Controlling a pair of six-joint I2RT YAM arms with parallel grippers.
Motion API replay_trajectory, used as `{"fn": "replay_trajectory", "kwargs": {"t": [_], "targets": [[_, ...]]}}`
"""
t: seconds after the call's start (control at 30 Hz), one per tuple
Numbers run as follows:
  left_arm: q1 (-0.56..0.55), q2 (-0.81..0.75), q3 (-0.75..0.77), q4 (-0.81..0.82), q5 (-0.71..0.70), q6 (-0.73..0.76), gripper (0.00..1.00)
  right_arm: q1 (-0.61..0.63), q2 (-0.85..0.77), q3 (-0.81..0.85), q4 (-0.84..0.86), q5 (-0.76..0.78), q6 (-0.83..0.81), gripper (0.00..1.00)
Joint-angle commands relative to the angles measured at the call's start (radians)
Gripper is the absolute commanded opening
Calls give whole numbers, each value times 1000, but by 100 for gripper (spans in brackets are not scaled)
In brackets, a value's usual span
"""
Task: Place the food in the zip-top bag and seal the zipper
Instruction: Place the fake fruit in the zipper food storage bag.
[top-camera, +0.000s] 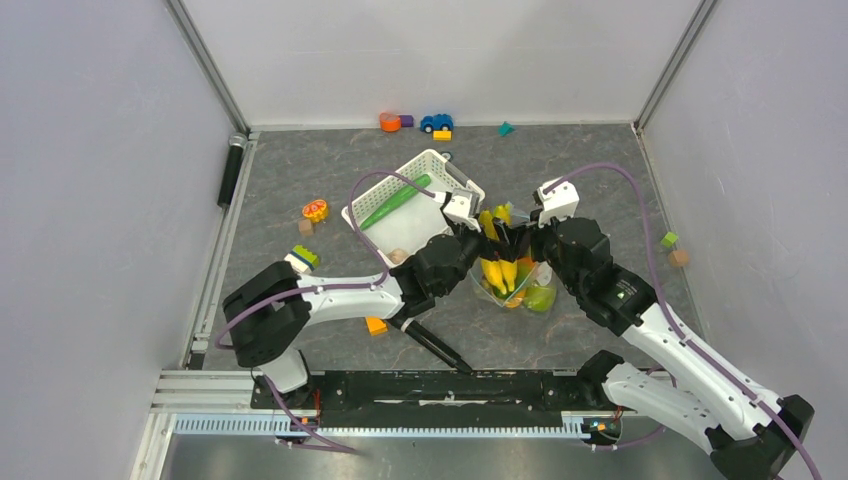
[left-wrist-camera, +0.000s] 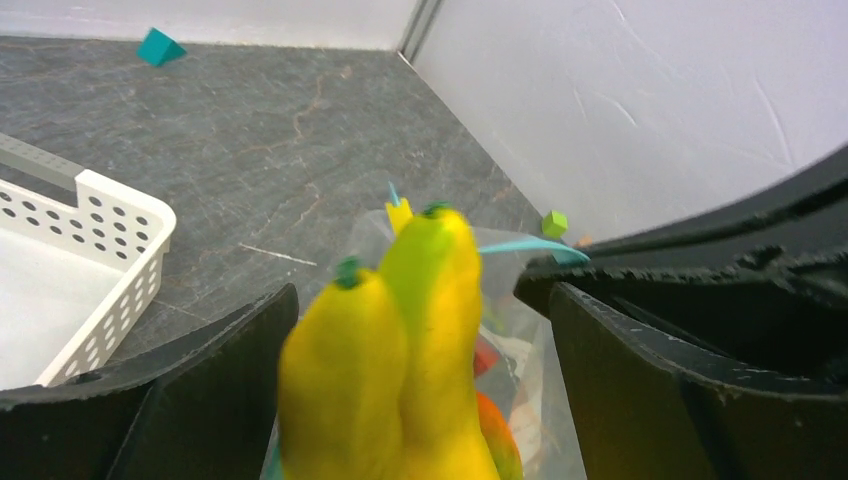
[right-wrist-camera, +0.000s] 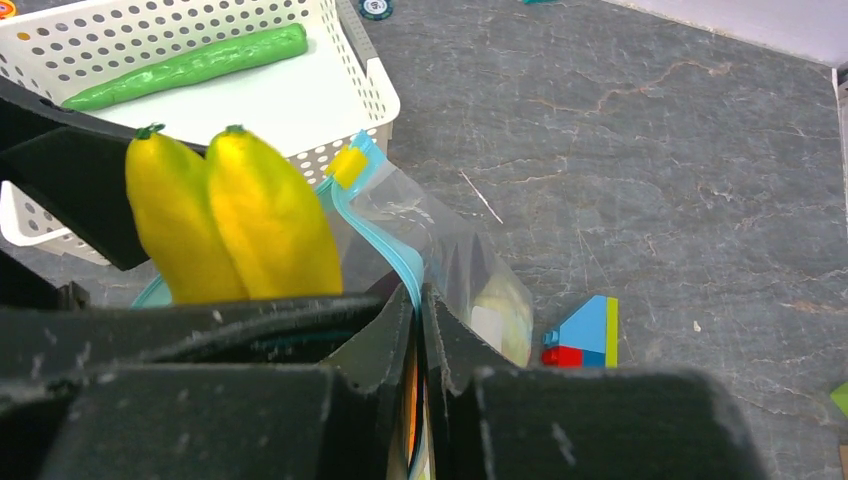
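Observation:
The clear zip-top bag (top-camera: 515, 288) stands open between my two grippers, with an orange-yellow pepper (left-wrist-camera: 495, 430) and a green pear (top-camera: 540, 298) inside. The yellow bananas (top-camera: 498, 268) stand upright in its mouth, tips up. My left gripper (top-camera: 488, 243) is open around the bananas (left-wrist-camera: 420, 330), with a gap on the right side. My right gripper (right-wrist-camera: 418, 300) is shut on the bag's rim at the light-blue zipper (right-wrist-camera: 385, 240). The bananas also show in the right wrist view (right-wrist-camera: 240, 220). A green cucumber (top-camera: 395, 203) lies in the white basket (top-camera: 420, 163).
The basket stands just behind and to the left of the bag. A black microphone (top-camera: 232, 170) lies at the left wall. Another black rod (top-camera: 435, 345) lies near the front. Toy blocks and a car (top-camera: 436, 122) are scattered; a blue-red block (right-wrist-camera: 585, 335) sits right of the bag.

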Motion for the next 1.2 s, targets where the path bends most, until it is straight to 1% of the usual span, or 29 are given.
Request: {"fn": "replay_trajectory", "kwargs": {"t": [0.0, 0.07, 0.27, 0.43, 0.6, 0.8, 1.0, 1.1, 1.17], "targets": [[-16, -75, 65, -130, 90, 62, 100, 2, 11, 21, 51, 3, -3, 11], [-14, -102, 62, -167, 126, 67, 100, 2, 13, 21, 50, 5, -3, 11], [-15, -159, 47, -211, 246, 63, 100, 2, 11, 22, 50, 11, -4, 11], [-13, -218, 28, -258, 175, 74, 100, 2, 4, 22, 50, 12, -5, 11], [-14, -276, 33, -366, 185, 92, 100, 2, 8, 24, 50, 13, -5, 11], [-13, -339, -14, -398, 157, 105, 100, 2, 17, 27, 50, 6, -1, 11], [-14, -404, -44, -484, 80, 87, 100, 2, 1, 28, 51, 10, 4, 11], [-13, -474, -73, -561, 5, 34, 100, 1, -7, 21, 56, 17, 3, 11], [-13, -525, -110, -592, -7, 7, 100, 2, -4, 21, 56, 17, 5, 11]]}}
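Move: The two bananas stand loose between the left hand's open fingers, their middle some 3 cm back, 2 cm left and 5 cm below. From that hand, the bag's middle is about 7 cm back, 3 cm right and 12 cm below; the white basket is roughly 8 cm ahead, 18 cm left and 18 cm below. From the right hand, the bananas lie some 6 cm left, 3 cm back and 5 cm below. The left fingers, already wide open, come clear of the bananas as the hand draws back about 5 cm and rises. It then swings some 7 cm left towards the basket side, sinking a little at the end, its left side rolled up about 10 degrees. The right hand stays put and keeps its pinch on the bag's rim. ##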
